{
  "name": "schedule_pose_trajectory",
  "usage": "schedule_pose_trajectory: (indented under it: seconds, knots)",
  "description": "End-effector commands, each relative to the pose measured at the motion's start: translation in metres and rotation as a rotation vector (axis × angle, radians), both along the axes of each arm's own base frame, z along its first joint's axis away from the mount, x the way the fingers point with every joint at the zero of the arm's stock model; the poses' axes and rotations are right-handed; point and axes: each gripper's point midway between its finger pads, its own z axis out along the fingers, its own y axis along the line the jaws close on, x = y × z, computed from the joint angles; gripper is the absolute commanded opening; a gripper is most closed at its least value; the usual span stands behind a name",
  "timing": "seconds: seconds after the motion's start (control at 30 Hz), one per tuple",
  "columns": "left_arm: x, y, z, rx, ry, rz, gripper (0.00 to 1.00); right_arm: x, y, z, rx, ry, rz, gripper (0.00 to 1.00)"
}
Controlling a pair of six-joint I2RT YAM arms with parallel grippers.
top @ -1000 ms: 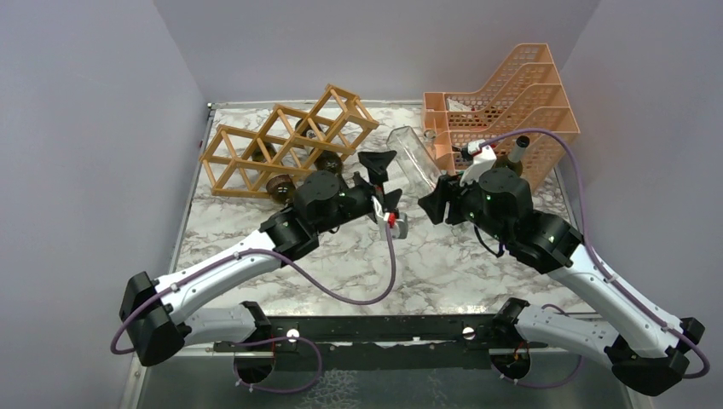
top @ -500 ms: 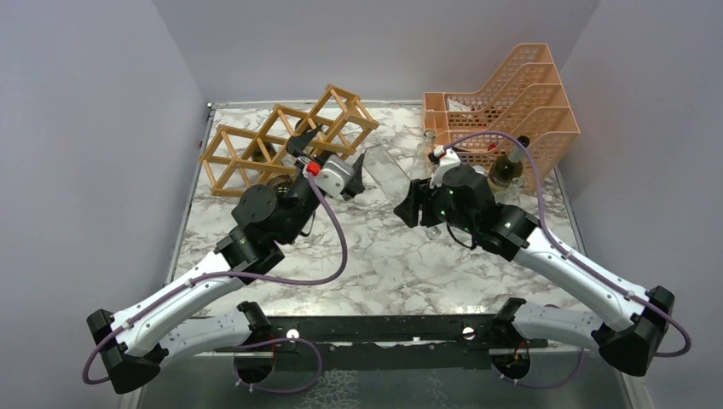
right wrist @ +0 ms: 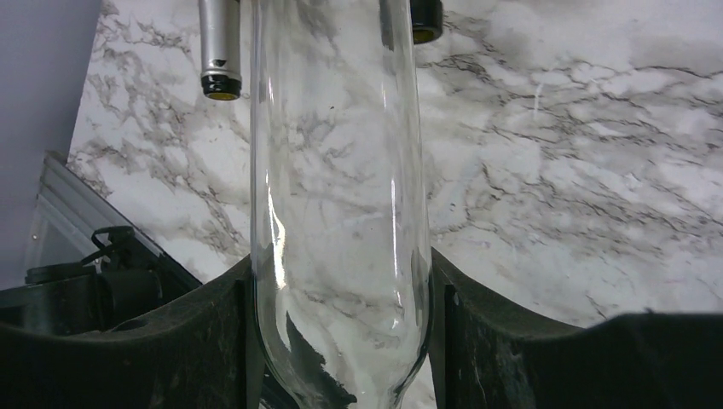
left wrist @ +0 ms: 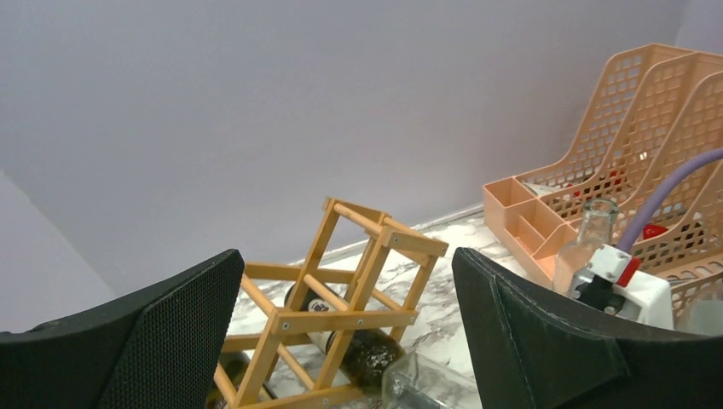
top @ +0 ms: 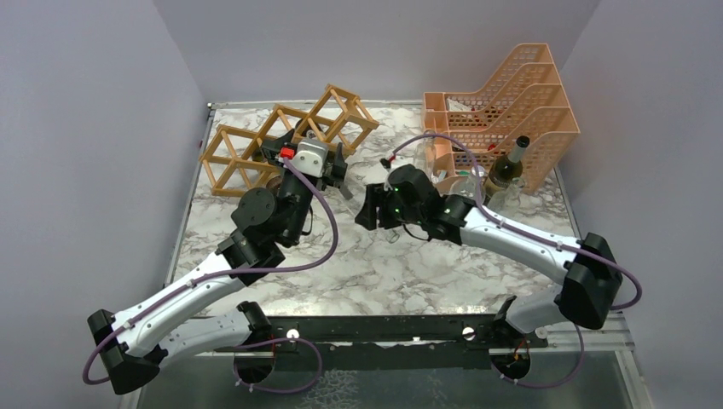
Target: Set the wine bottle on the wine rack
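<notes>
The wooden lattice wine rack (top: 281,141) lies at the back left with dark bottles in its lower cells. It fills the middle of the left wrist view (left wrist: 341,315), a dark bottle (left wrist: 384,349) lying in it. My right gripper (top: 368,209) is shut on a clear glass wine bottle (right wrist: 341,213), held right of the rack. The bottle's clear base shows low in the left wrist view (left wrist: 422,383). My left gripper (top: 339,175) is open and empty, held high over the table, its fingers (left wrist: 153,341) spread wide.
The peach-orange mesh organiser (top: 503,94) stands at the back right, also in the left wrist view (left wrist: 631,128). A dark bottle (top: 509,164) stands upright in front of it. Two bottle necks (right wrist: 220,51) poke out over the marble table (top: 409,264) beyond the held bottle.
My right gripper has carried the clear bottle leftward from the organiser toward the rack. My left arm has swung left and back, its gripper now high up, facing the rack from a distance.
</notes>
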Motion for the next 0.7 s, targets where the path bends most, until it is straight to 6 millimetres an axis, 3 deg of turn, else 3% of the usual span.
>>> schedule_pose_trajectory:
  seconds: [0.0, 0.23, 0.43, 0.67]
  knots:
    - [0.001, 0.022, 0.000, -0.075, 0.014, 0.100, 0.99, 0.014, 0.052, 0.057, 0.183, -0.107, 0.036, 0.01]
    - [-0.003, 0.036, 0.003, -0.115, 0.013, 0.133, 0.99, 0.018, 0.089, 0.060, 0.191, -0.121, 0.059, 0.01]
    - [-0.005, 0.044, 0.006, -0.120, 0.004, 0.158, 0.99, 0.036, 0.103, 0.046, 0.150, -0.104, 0.004, 0.01]
    - [-0.002, 0.042, 0.001, -0.094, 0.006, 0.164, 0.99, 0.057, 0.118, 0.047, 0.145, -0.136, -0.037, 0.01]
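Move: The clear bottle, gripped near its neck in the right hand, is bound for the rack's open middle slot, about 13 cm ahead, 15 cm left and 6 cm lower. To the slot's right, a dark bottle lies some 13 cm ahead and 9 cm left of the right hand; a silver-necked bottle sits roughly 7 cm ahead and 21 cm left, both about 9 cm lower. From the left hand the slot is about 10 cm ahead, 8 cm left and 20 cm down. Carry the clear bottle left across the front of the rack with the right hand, about 10 cm, base end leading, then curve forward some 3 cm towards the open slot. Keep the grip on the bottle and its slant nearly unchanged. Meanwhile shift the empty left gripper about 3 cm left above the rack, fingers open, turning slightly counter-clockwise. ##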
